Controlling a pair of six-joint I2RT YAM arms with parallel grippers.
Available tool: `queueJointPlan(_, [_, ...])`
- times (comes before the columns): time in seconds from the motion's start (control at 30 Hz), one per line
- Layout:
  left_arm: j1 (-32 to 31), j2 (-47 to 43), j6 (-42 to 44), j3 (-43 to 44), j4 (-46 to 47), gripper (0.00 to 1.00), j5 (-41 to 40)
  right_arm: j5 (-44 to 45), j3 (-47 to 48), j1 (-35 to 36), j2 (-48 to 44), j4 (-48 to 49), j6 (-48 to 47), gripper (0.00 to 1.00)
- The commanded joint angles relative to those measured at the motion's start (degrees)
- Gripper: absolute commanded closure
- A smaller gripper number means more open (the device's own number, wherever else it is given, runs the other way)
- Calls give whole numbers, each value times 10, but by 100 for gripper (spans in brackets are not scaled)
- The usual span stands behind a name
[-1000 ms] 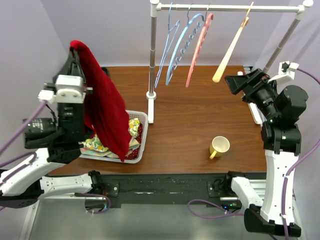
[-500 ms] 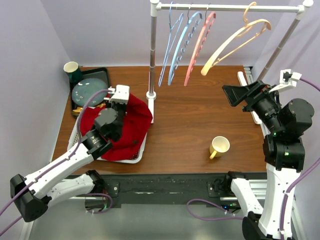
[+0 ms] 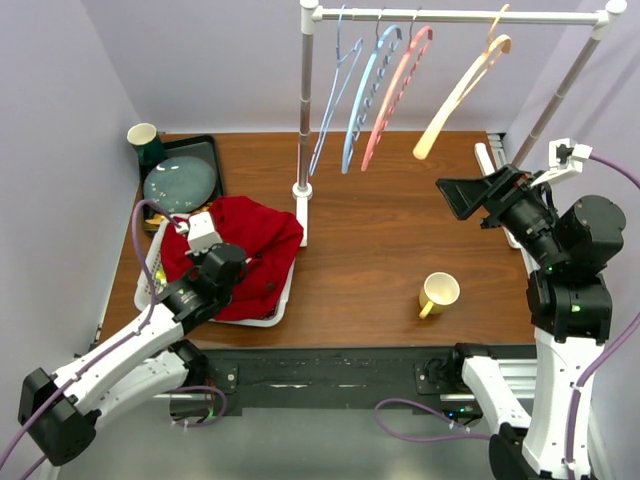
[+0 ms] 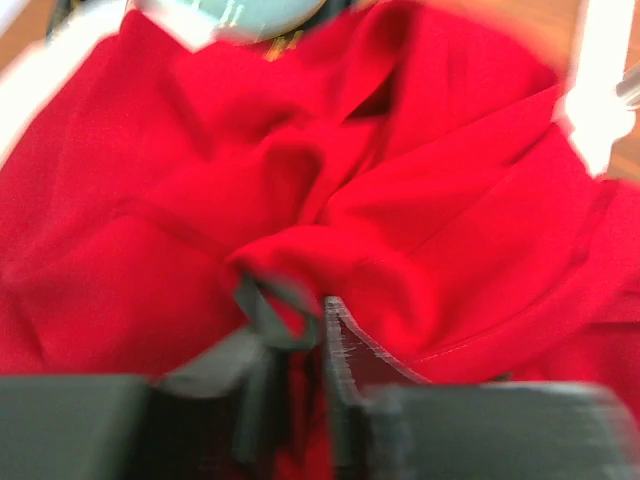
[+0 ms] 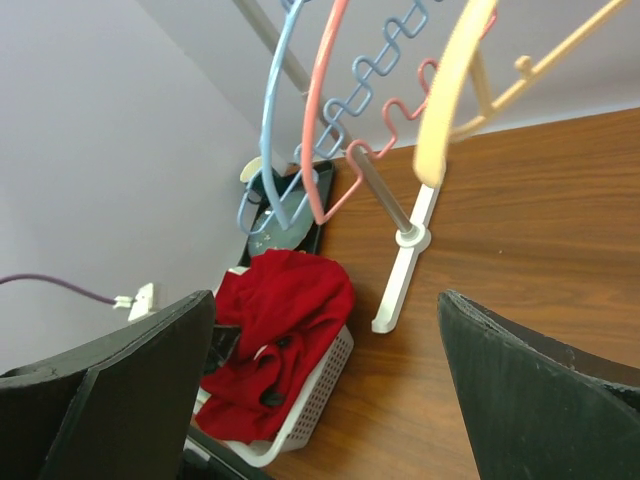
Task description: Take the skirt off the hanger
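Observation:
The red skirt (image 3: 255,238) lies crumpled in the white basket (image 3: 287,288), off every hanger. My left gripper (image 3: 208,245) rests low on the cloth. In the blurred left wrist view its jaws (image 4: 292,310) stand a narrow gap apart, with red skirt (image 4: 420,220) and a dark loop in that gap. The yellow hanger (image 3: 462,90) hangs bare and tilted on the rail. My right gripper (image 3: 455,197) is raised at the right, open and holding nothing (image 5: 325,300). Its view looks down on the skirt (image 5: 290,300) and the basket (image 5: 320,390).
A white rack (image 3: 303,120) carries pink (image 3: 395,95), light blue (image 3: 368,95) and thin wire (image 3: 332,100) hangers, all bare. A yellow mug (image 3: 438,292) stands on the brown table. A black tray (image 3: 205,150) with a plate and a cup (image 3: 143,138) sits at the back left.
The left arm came down from holding the skirt high and laid it in the basket; its jaws have started to part. The yellow hanger is swinging on the rail.

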Motion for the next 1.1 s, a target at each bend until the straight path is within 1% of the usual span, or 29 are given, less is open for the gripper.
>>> queueJointPlan(0.0, [7,40,-224,25,-184,62,-9,-7,40,11,1,-4,-15,4])
queueJointPlan(0.03, [8,45,-268,58,-212,47,-16,-5,49,12,2,-12,-20,4])
queueJointPlan(0.07, [7,49,-282,77,-235,40,-36,-1,55,13,1,-17,-22,3])
queueJointPlan(0.1, [7,59,-300,99,-290,35,-53,2,59,15,1,-23,-25,3])
queueJointPlan(0.13, [7,64,-340,147,-321,29,-72,5,66,16,1,-32,-29,3])
queueJointPlan(0.17, [7,71,-355,172,-349,26,-108,7,67,17,2,-33,-29,3])
queueJointPlan(0.2, [8,87,-369,197,-400,24,-122,6,67,21,4,-31,-29,4])
queueJointPlan(0.23, [7,97,-371,247,-414,22,-133,4,66,23,4,-28,-31,3])
queueJointPlan(0.27, [7,106,-351,269,-420,21,-146,8,66,25,4,-30,-33,3])
queueJointPlan(0.3, [7,121,-318,289,-393,21,-150,11,66,27,3,-32,-36,3])
queueJointPlan(0.33, [7,125,-199,310,-354,21,-149,13,64,27,2,-33,-36,3])
queueJointPlan(0.37, [7,126,-116,310,-300,21,-121,14,65,28,1,-33,-37,3])
queueJointPlan(0.4, [7,123,-29,304,-170,21,-92,14,64,28,1,-35,-38,3])
queueJointPlan(0.43, [7,122,99,286,-115,21,-60,17,67,29,-3,-37,-42,3])
queueJointPlan(0.47, [7,120,135,278,-78,21,-11,18,67,31,-4,-39,-44,3])
queueJointPlan(0.5, [7,118,157,270,-27,21,-1,18,69,34,-4,-41,-45,3])
queueJointPlan(0.53, [8,118,183,259,-9,22,0,18,70,35,-4,-45,-49,3])
queueJointPlan(0.6, [16,122,202,253,39,22,4,17,70,35,-5,-44,-49,3])
queueJointPlan(0.63, [23,125,220,252,53,21,14,16,69,36,-6,-43,-47,3])
queueJointPlan(0.67, [38,130,225,254,73,20,45,16,67,37,-7,-42,-47,3])
queueJointPlan(0.73, [59,163,239,272,79,19,86,13,64,41,-7,-38,-48,3])
queueJointPlan(0.77, [82,178,244,278,80,19,126,13,64,42,-6,-38,-48,3])
queueJointPlan(0.8, [94,211,249,283,79,19,148,13,63,44,-6,-39,-50,3])
queueJointPlan(0.87, [123,248,255,299,60,19,195,18,64,47,-7,-40,-53,3])
queueJointPlan(0.9, [129,282,252,305,45,19,210,18,64,47,-7,-40,-54,3])
queueJointPlan(0.97, [133,308,249,312,20,19,255,17,64,47,-7,-40,-59,3])
queueJointPlan(1.03, [133,321,241,286,20,19,269,19,64,63,-9,-42,-63,3])
queueJointPlan(1.07, [133,318,242,272,38,19,280,18,67,64,-9,-43,-65,3])
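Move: Lying about 10 cm ahead of the left hand, 4 cm to its right and 2 cm lower, the skirt's far edge droops at the basket's far rim. The plate sits roughly 14 cm ahead and 11 cm to the left of the hand, and the pole foot 14 cm ahead and 15 cm to the right, both some 9 cm below. From the right hand, that edge is about 13 cm ahead, 35 cm left and 32 cm below. Letting go of the skirt in the basket, the left hand opens its fingers wide while dipping a couple of centimetres, then rises clear by some 13 cm. Still open, it swings forward over the heap, then sinks about 7 cm towards the skirt's far edge, ending roughly 12 cm farther out and slightly right; the wrist swings counter-clockwise, then back clockwise, and tips down at the end. ##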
